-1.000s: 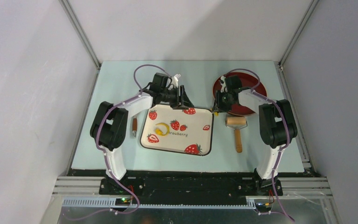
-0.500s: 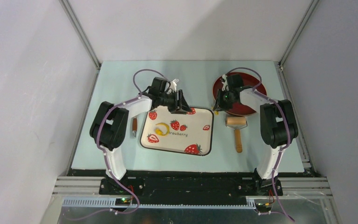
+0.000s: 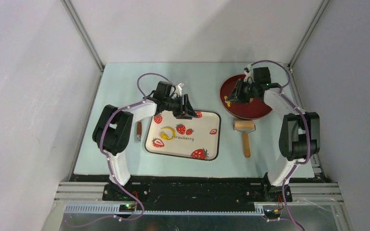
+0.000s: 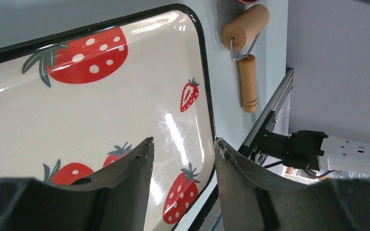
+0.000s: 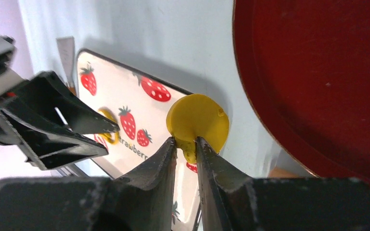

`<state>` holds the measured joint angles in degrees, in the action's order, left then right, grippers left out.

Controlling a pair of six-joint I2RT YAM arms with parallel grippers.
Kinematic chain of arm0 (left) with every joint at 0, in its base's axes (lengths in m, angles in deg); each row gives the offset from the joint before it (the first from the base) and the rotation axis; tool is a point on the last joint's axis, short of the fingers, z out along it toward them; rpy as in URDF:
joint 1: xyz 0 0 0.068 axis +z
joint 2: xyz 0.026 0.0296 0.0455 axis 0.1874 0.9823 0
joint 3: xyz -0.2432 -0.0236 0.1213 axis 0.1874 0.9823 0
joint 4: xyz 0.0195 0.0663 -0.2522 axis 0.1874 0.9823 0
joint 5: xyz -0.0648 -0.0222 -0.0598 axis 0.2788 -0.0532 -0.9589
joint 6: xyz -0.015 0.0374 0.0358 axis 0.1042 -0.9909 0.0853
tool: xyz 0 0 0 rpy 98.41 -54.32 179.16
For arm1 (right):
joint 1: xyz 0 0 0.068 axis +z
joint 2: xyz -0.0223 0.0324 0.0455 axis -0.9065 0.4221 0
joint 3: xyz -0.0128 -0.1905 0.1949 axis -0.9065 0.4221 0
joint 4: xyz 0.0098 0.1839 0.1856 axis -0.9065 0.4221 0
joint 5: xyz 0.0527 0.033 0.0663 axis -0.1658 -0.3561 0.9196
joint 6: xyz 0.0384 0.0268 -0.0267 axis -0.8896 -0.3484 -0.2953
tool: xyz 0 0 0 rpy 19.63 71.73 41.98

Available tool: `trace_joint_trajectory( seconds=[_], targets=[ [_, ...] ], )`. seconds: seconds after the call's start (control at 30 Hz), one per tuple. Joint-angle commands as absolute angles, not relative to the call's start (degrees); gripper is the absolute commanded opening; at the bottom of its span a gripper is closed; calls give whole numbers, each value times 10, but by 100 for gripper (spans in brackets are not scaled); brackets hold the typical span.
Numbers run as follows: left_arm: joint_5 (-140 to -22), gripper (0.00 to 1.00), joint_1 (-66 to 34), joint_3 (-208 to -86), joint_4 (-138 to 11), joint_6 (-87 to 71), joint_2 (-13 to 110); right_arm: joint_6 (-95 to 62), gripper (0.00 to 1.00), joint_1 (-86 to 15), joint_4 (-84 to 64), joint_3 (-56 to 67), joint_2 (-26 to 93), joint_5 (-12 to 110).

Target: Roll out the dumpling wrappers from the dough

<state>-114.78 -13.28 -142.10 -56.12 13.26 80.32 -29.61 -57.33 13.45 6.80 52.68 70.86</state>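
Note:
My right gripper is shut on the edge of a flat round yellow dumpling wrapper. It holds the wrapper in the air at the left rim of the dark red plate; from above the wrapper is a small yellow speck. The rest of the dough is a yellow ring on the left part of the strawberry-print tray. My left gripper hangs open over the tray's far edge, nothing between its fingers. No tan-brown wrapper shows.
A wooden rolling pin lies right of the tray, in front of the plate, its handle toward the arms. A small brown-handled tool lies left of the tray. Grey walls and metal rails enclose the mat.
The right arm swung back and to the right, carrying the yellow wrapper from the plate's near-left edge up to its left rim. The left gripper shifted slightly toward the tray.

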Motion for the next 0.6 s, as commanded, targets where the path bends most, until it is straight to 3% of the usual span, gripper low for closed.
trace_joint_trajectory(
  seconds=[0.0,0.3,0.4,0.57],
  targets=[
    [-1161,53,-130,-1415,-580,122,769,-317,28,-611,123,32,493,734],
    [-1164,53,-130,-1381,-598,130,751,-258,36,-640,232,-76,586,553],
    [-1164,54,-129,-1370,-605,133,744,-243,50,-631,264,-121,636,469],
    [-1168,54,-130,-1356,-609,137,743,-228,62,-622,271,-152,691,389]
  ],
)
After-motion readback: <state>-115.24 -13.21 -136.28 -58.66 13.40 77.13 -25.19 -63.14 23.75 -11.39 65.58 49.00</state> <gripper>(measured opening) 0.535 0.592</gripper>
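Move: The right hand already pinches the limp yellow wrapper. The middle of the red plate it is bound for lies about 10 cm ahead, 10 cm to its right and 11 cm below. The roller lies roughly 9 cm back and 6 cm to the right, and the tray's middle some 8 cm back and 19 cm to the left, both about 12 cm below. From the left hand the plate is about 17 cm ahead, 25 cm to the right and 9 cm lower. The right fingers open and let go of the wrapper over the red plate. The hand swings some 10 cm to the right and 7 cm forward towards the plate's middle, first rising about 3 cm, then dipping over 5 cm, while it turns about 15 degrees clockwise and tips its fingers steeper down. The left hand, half open and empty, eases back about 2 cm over the tray. ##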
